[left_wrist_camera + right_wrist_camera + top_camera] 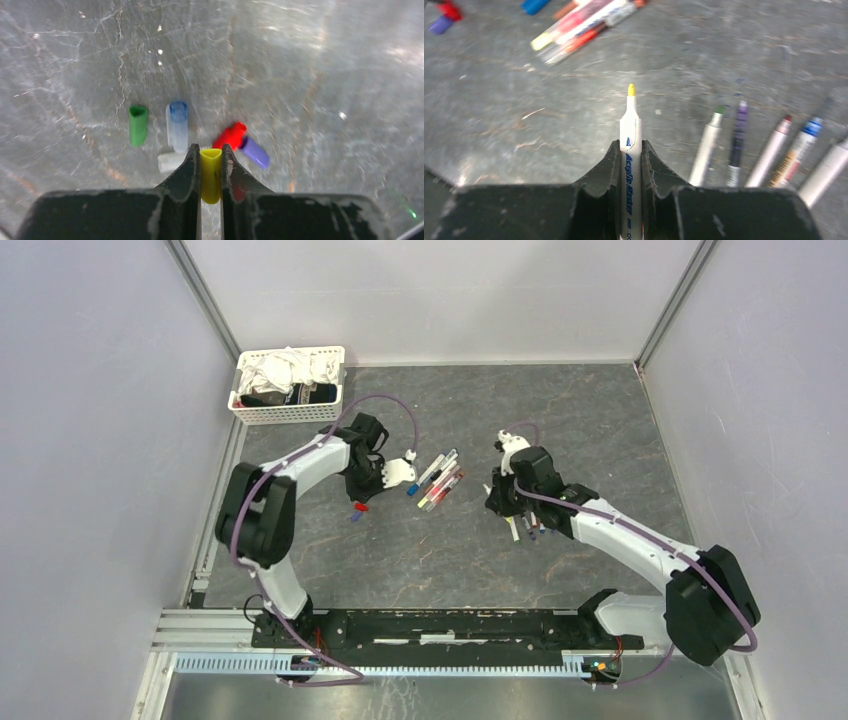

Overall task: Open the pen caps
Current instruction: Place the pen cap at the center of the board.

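My left gripper (210,150) is shut on a yellow pen cap (210,172) just above the table. Under it lie loose caps: green (138,125), blue (178,125), red (230,136), purple (256,153) and a pale one (170,161). My right gripper (630,145) is shut on a white pen (630,125) whose bare yellow tip points forward. To its right lie several uncapped pens (738,140). A bundle of capped pens (438,480) lies between the two grippers, with the left gripper (358,495) on one side and the right gripper (497,502) on the other.
A white slatted basket (290,412) of cloths stands at the back left corner. Grey walls close in the table on three sides. The arms' mounting rail (440,625) runs along the near edge.
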`<state>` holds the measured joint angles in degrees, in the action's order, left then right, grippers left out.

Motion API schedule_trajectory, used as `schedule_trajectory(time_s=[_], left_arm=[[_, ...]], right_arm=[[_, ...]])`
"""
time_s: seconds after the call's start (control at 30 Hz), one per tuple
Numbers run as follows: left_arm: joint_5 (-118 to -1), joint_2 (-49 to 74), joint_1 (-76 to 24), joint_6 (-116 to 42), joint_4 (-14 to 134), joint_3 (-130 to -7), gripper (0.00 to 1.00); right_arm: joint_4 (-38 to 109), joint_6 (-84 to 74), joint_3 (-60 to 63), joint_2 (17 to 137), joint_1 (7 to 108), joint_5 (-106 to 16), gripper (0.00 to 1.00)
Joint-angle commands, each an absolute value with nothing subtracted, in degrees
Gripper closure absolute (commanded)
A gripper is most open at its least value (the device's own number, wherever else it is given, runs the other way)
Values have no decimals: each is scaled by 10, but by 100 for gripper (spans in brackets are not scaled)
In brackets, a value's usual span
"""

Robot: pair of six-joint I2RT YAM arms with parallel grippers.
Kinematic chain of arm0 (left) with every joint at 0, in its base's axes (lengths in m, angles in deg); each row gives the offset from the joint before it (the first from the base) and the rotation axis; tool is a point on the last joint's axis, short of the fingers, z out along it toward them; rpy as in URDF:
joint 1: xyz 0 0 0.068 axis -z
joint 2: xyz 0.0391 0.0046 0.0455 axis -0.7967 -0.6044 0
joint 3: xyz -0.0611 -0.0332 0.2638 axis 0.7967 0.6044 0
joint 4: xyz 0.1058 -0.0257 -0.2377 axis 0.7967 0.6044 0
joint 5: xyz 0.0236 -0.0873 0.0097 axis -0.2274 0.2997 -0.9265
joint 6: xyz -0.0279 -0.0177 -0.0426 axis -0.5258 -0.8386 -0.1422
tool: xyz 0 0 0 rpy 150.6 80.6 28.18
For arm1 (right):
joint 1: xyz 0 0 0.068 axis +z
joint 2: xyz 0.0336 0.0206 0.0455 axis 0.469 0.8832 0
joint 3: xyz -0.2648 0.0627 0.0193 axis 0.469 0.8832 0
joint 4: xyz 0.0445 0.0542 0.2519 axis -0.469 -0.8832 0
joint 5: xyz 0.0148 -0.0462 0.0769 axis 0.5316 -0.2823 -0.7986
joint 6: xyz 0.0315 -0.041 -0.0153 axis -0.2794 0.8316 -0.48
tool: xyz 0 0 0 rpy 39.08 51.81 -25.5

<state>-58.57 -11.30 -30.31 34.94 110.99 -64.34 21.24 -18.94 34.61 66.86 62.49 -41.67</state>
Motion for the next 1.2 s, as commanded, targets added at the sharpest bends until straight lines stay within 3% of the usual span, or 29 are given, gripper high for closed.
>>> schedule_trajectory(time_s=[0.0, 0.13, 0.37, 0.5, 0.6, 0.7, 0.87, 0.93, 1.03, 1.17], left_arm=[[-618, -168, -307, 247, 1026, -660, 97], [-622, -178, -308, 217, 1000, -642, 93], [-597, -132, -308, 184, 1027, -671, 74], [-578, -94, -307, 174, 1049, -716, 58], [-560, -71, -309, 170, 1072, -747, 51], [-545, -48, -312, 164, 1086, -763, 19], [-536, -9, -331, 145, 1098, -765, 15], [-535, 8, -344, 135, 1103, -768, 1], [-532, 25, -369, 126, 1114, -776, 0], [-504, 47, -407, 121, 1137, -789, 0]], right_arm=[[239, -220, 368, 673, 609, -293, 100], [270, -233, 392, 690, 590, -290, 100], [294, -224, 390, 737, 586, -287, 100], [302, -225, 382, 755, 587, -292, 100], [304, -231, 379, 768, 587, -299, 93], [310, -237, 380, 778, 587, -308, 81], [309, -243, 383, 778, 590, -297, 71], [310, -245, 385, 777, 590, -297, 68], [310, -251, 388, 782, 595, -296, 62], [308, -257, 396, 778, 606, -278, 63]])
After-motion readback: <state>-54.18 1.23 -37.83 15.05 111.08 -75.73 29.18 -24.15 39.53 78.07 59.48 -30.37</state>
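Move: The loose caps lie right under the left gripper, which holds the yellow cap, all about 3 cm below it: red 1 cm back and 1 cm right, purple 3 cm straight back, clear 2 cm ahead and 1 cm left, blue 2 cm ahead and 2 cm right. The right gripper holds the open yellow pen; its resting spot is about 2 cm ahead, 4 cm right and 8 cm down. The green pen lies some 3 cm right of that spot, the purple pen 5 cm. Lower the left gripper about 3 cm and a little forward among the loose caps, open to let go of the yellow cap, then lift away some 16 cm, edging forward, turning counter-clockwise and opening wide. Meanwhile swing the right gripper right, then down, turning slightly clockwise, lay the yellow pen on the table beside the green one, and open partway. ##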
